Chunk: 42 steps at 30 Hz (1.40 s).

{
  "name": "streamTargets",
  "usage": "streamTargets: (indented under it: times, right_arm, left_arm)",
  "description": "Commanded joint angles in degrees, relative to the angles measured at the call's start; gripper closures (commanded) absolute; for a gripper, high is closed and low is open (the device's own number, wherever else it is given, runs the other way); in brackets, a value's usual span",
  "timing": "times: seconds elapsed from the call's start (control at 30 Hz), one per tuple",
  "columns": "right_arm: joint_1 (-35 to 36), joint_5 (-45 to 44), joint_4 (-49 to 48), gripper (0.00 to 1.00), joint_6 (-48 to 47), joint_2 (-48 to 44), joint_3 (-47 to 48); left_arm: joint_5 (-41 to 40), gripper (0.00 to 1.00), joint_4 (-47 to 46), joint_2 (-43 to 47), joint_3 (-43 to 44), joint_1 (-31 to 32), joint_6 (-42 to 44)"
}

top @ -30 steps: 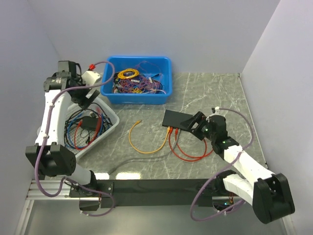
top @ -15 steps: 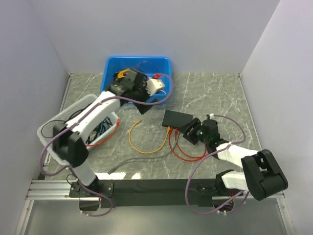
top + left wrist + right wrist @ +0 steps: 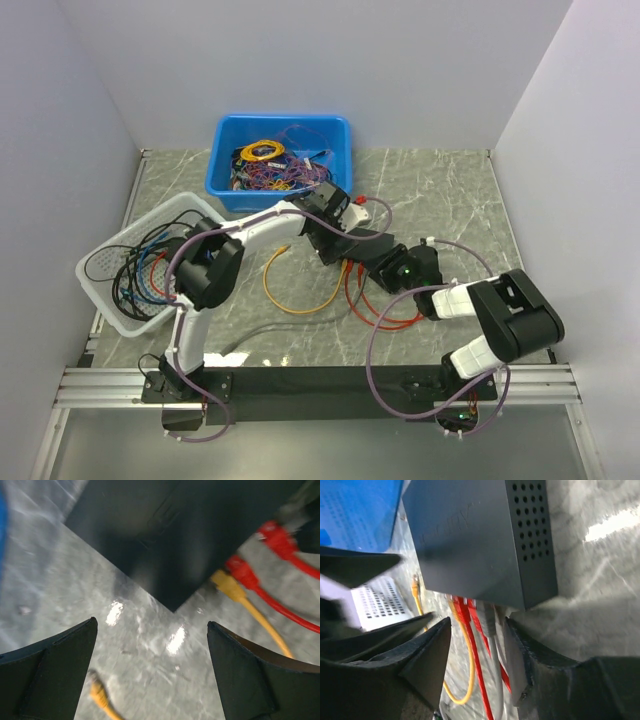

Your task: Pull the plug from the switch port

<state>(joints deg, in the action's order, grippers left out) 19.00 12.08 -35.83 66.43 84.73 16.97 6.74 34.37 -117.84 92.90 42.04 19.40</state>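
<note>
The flat black switch (image 3: 352, 240) lies mid-table, partly covered by both grippers. It fills the top of the left wrist view (image 3: 165, 535) and of the right wrist view (image 3: 475, 535). A yellow plug (image 3: 227, 584), red plugs (image 3: 245, 572) and a grey plug (image 3: 490, 620) sit in its port edge. My left gripper (image 3: 333, 230) hovers open over the switch's left corner (image 3: 151, 625). My right gripper (image 3: 388, 268) is open, its fingers (image 3: 540, 665) on either side of the red (image 3: 465, 610) and grey plugs (image 3: 477, 625), not closed on them.
A blue bin (image 3: 225, 170) of tangled cables stands at the back. A white basket (image 3: 110, 290) of cables is at the left. Yellow (image 3: 290, 300), red (image 3: 385, 318) and grey (image 3: 262, 335) cables loop across the table in front of the switch. A loose yellow plug end (image 3: 100, 695) lies below the left gripper.
The left arm swung from the white basket, past the blue bin, down to the switch's left corner. The right gripper edged closer to the port edge, around the plugs.
</note>
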Motion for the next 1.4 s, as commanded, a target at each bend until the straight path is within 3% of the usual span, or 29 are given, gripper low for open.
streamTargets:
  times: [0.0, 0.2, 0.47, 0.8, 0.97, 1.2, 1.27, 1.37]
  right_arm:
    - [0.4, -1.4, -5.1, 0.46, 2.1, 3.7, -1.1]
    - [0.3, -1.7, -12.4, 0.57, 4.8, 8.0, -2.8]
    - [0.2, -0.8, -22.8, 0.59, 4.8, 11.1, -5.9]
    - [-1.3, -1.6, -25.9, 0.68, 4.3, 14.8, -4.6]
    - [-2.4, -1.4, -28.5, 0.68, 4.7, 17.0, -4.1]
    - [-3.4, -0.9, -33.9, 0.6, 6.7, 20.9, -4.7]
    - [-3.4, -1.0, -36.4, 0.62, 7.5, 21.6, -5.5]
    - [-4.0, -0.5, -36.6, 0.79, 7.9, 22.4, -5.5]
  left_arm:
    - [0.1, 0.03, -2.1, -1.7, 1.7, -0.5, -1.7]
    - [0.7, 0.04, -3.3, -4.0, 1.1, -0.5, -2.0]
    - [0.9, 0.04, -3.5, -3.4, 0.6, -0.5, -2.0]
    - [0.5, 0.04, -3.8, -2.7, 0.1, -0.5, -1.6]
    - [0.3, 0.04, -3.8, -2.6, -0.4, -0.5, -1.5]
    - [0.4, 0.04, -3.5, -2.6, -0.1, -0.6, -1.2]
    - [0.4, 0.04, -3.4, -2.6, 0.1, -0.5, -1.1]
    - [0.4, 0.04, -3.3, -2.5, 0.2, -0.5, -1.1]
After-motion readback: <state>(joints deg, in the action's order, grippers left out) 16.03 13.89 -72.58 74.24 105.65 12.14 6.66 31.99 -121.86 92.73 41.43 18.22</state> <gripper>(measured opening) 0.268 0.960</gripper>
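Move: The grey plug sits at the right end of the switch's near-edge row, about 2 cm ahead of the right hand, 1 cm left and 1 cm lower; the nearest red plug is another 2 cm or less to its left, the yellow plug about 5 cm left of the grey one. The switch's middle is roughly 7 cm ahead of the right hand and 3 cm left. From the left hand, the switch's middle is about 3 cm ahead, 8 cm right and 5 cm below; the grey plug lies 2 cm back and 10 cm right. The grey plug, still in its port, is closed in on by the right hand, which eases about 2 cm forward to it, rolling its left side up some 10 degrees, while its half-open fingers narrow, widen briefly and narrow again around the plug. The left hand first drops about 3 cm with fingers wide open, astride the switch's near-left corner, then stays there. ##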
